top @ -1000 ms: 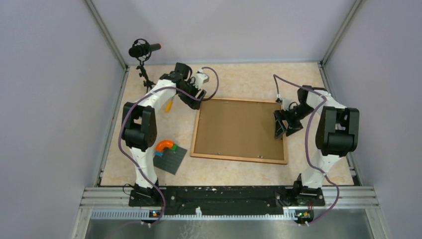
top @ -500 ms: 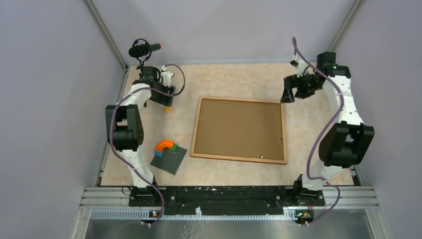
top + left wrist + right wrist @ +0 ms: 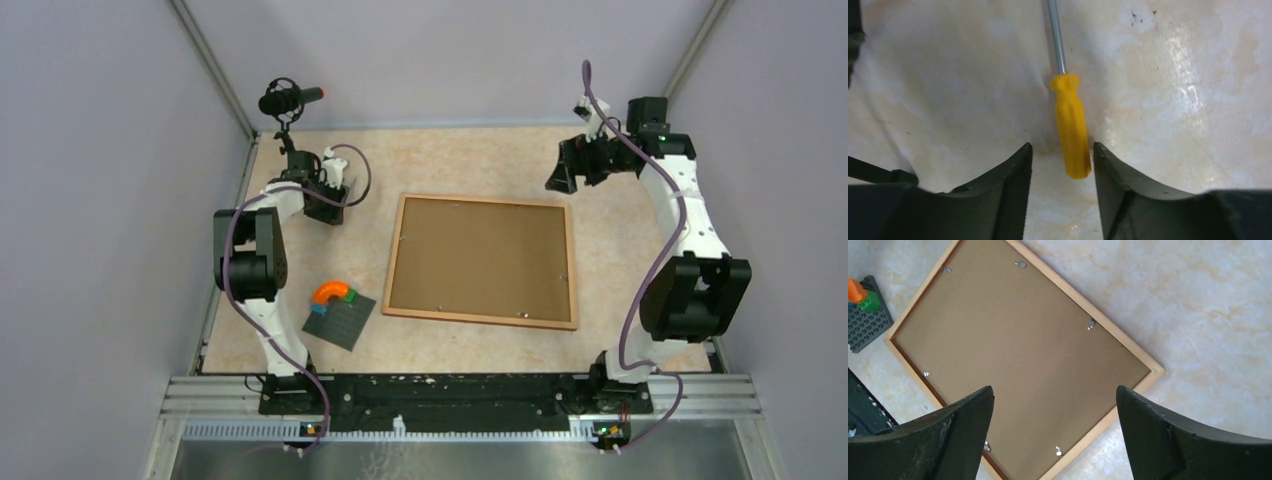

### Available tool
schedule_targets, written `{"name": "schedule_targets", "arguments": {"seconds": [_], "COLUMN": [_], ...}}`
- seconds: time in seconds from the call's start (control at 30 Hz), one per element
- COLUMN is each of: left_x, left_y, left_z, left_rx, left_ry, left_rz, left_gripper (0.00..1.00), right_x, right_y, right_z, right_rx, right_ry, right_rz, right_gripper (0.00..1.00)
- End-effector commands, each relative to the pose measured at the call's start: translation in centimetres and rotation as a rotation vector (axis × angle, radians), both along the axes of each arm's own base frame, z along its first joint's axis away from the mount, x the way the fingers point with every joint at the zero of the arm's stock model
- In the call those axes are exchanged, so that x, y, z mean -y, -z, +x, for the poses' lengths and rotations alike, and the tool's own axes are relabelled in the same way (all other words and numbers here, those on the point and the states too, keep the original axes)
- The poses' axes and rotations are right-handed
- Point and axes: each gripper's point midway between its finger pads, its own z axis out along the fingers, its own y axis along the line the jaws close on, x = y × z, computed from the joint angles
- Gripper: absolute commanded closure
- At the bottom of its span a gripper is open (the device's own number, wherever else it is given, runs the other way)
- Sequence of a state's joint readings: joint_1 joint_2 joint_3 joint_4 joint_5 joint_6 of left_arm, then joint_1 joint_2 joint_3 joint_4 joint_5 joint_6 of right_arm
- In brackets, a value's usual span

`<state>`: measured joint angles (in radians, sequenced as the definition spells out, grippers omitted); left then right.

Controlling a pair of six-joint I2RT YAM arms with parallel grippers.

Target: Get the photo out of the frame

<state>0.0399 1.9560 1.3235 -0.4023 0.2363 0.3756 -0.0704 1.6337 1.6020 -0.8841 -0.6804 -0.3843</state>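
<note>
The frame (image 3: 480, 260) lies face down in the middle of the table, its brown fibreboard back and small clips up; it also shows in the right wrist view (image 3: 1018, 355). The photo is hidden under the back board. My left gripper (image 3: 325, 207) is left of the frame, low over the table. In the left wrist view it (image 3: 1062, 150) is open, with the end of a yellow-handled screwdriver (image 3: 1070, 127) between its fingertips, close to the right finger. My right gripper (image 3: 558, 177) is raised above the frame's far right corner, open and empty (image 3: 1054, 392).
A grey studded baseplate (image 3: 341, 321) with an orange arch (image 3: 331, 292) lies near the frame's near left corner. A microphone on a stand (image 3: 289, 99) stands at the far left corner. Grey walls enclose the table on three sides.
Both arms left the frame's edges. The left gripper swung out left and down over the screwdriver. The right gripper rose and moved to the far right corner.
</note>
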Motion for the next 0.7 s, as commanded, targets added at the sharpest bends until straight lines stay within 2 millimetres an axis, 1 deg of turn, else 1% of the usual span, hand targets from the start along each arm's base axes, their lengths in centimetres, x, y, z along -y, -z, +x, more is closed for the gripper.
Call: {"name": "schedule_targets", "arguments": {"seconds": [0.0, 0.1, 0.13, 0.17, 0.23, 0.27, 0.3, 0.37, 0.4, 0.43, 0.5, 0.53, 0.57, 0.6, 0.63, 0.67], "left_x": [1.0, 1.5, 1.6, 2.1, 3.0, 3.7, 4.4, 6.0, 7.1, 8.4, 10.3, 11.1, 12.5, 13.6, 14.4, 14.9], "left_y": [1.3, 1.9, 1.8, 1.4, -0.2, -1.6, -3.1, -6.7, -8.6, -11.0, -14.4, -15.7, -17.0, -17.9, -18.7, -19.1], "left_z": [1.7, 1.8, 1.7, 1.4, 0.6, 0.2, -0.3, -1.5, -2.5, -3.7, -6.0, -7.2, -8.8, -10.1, -11.6, -12.7], "left_rx": [0.029, 0.001, -0.01, -0.027, -0.047, -0.045, -0.044, -0.032, -0.039, -0.038, -0.069, -0.096, -0.137, -0.177, -0.236, -0.281], "left_ry": [0.031, 0.047, 0.051, 0.061, 0.072, 0.079, 0.094, 0.134, 0.175, 0.235, 0.313, 0.338, 0.38, 0.406, 0.416, 0.421], "left_rz": [-0.049, -0.062, -0.069, -0.092, -0.137, -0.167, -0.203, -0.266, -0.313, -0.372, -0.477, -0.532, -0.587, -0.641, -0.698, -0.733], "left_gripper": [0.5, 0.63, 0.7, 0.78, 0.89, 0.95, 1.0, 1.0, 1.0, 1.0, 1.0, 1.0, 1.0, 1.0, 1.0, 1.0], "right_x": [-2.5, -3.1, -3.2, -3.3, -3.7, -3.7, -4.8, -5.8, -6.5, -7.5, -9.0, -9.8, -10.6, -11.3, -12.1, -13.1], "right_y": [-3.8, -4.5, -4.7, -4.8, -5.1, -5.0, -5.1, -5.3, -5.7, -6.0, -6.2, -6.4, -6.6, -6.9, -7.6, -7.7], "right_z": [-0.1, -0.7, -1.0, -1.2, -1.7, -1.9, -2.4, -2.9, -3.2, -3.9, -4.8, -5.3, -5.9, -6.4, -7.1, -7.7], "right_rx": [0.173, 0.211, 0.229, 0.243, 0.28, 0.301, 0.334, 0.411, 0.462, 0.517, 0.655, 0.718, 0.779, 0.841, 0.911, 0.957], "right_ry": [-0.103, -0.145, -0.158, -0.166, -0.201, -0.217, -0.265, -0.325, -0.365, -0.422, -0.531, -0.57, -0.602, -0.63, -0.656, -0.687], "right_rz": [0.026, 0.035, 0.031, 0.025, 0.011, -0.002, -0.017, -0.054, -0.072, -0.091, -0.16, -0.183, -0.197, -0.205, -0.213, -0.219], "right_gripper": [0.09, 0.09, 0.09, 0.09, 0.09, 0.09, 0.09, 0.09, 0.09, 0.09, 0.08, 0.08, 0.08, 0.08, 0.08, 0.07]}}
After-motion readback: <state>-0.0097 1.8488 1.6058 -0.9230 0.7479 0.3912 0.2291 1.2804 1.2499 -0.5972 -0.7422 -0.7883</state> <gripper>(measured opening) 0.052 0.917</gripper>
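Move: The screwdriver's yellow handle lies just ahead of the left hand's half-open fingers, about 3 cm forward, 1 cm right and 1 cm below. The face-down frame's centre is some 36 cm right and 10 cm back from that hand, and the baseplate with the orange pipe 25 cm back and 4 cm right. From the right hand, the frame's centre lies about 17 cm left, 5 cm back and 21 cm below; the screwdriver handle is roughly 56 cm left, 6 cm forward and 23 cm below. The left hand slides about 2.5 cm forward while its fingers close and pinch the screwdriver's yellow handle, then draws back and right towards the frame, rising some 12 cm and tilting its left side down. The right hand, wide open, swings about 10 cm left and 7 cm back over the frame, rising slightly and turning some 30 degrees counter-clockwise. ##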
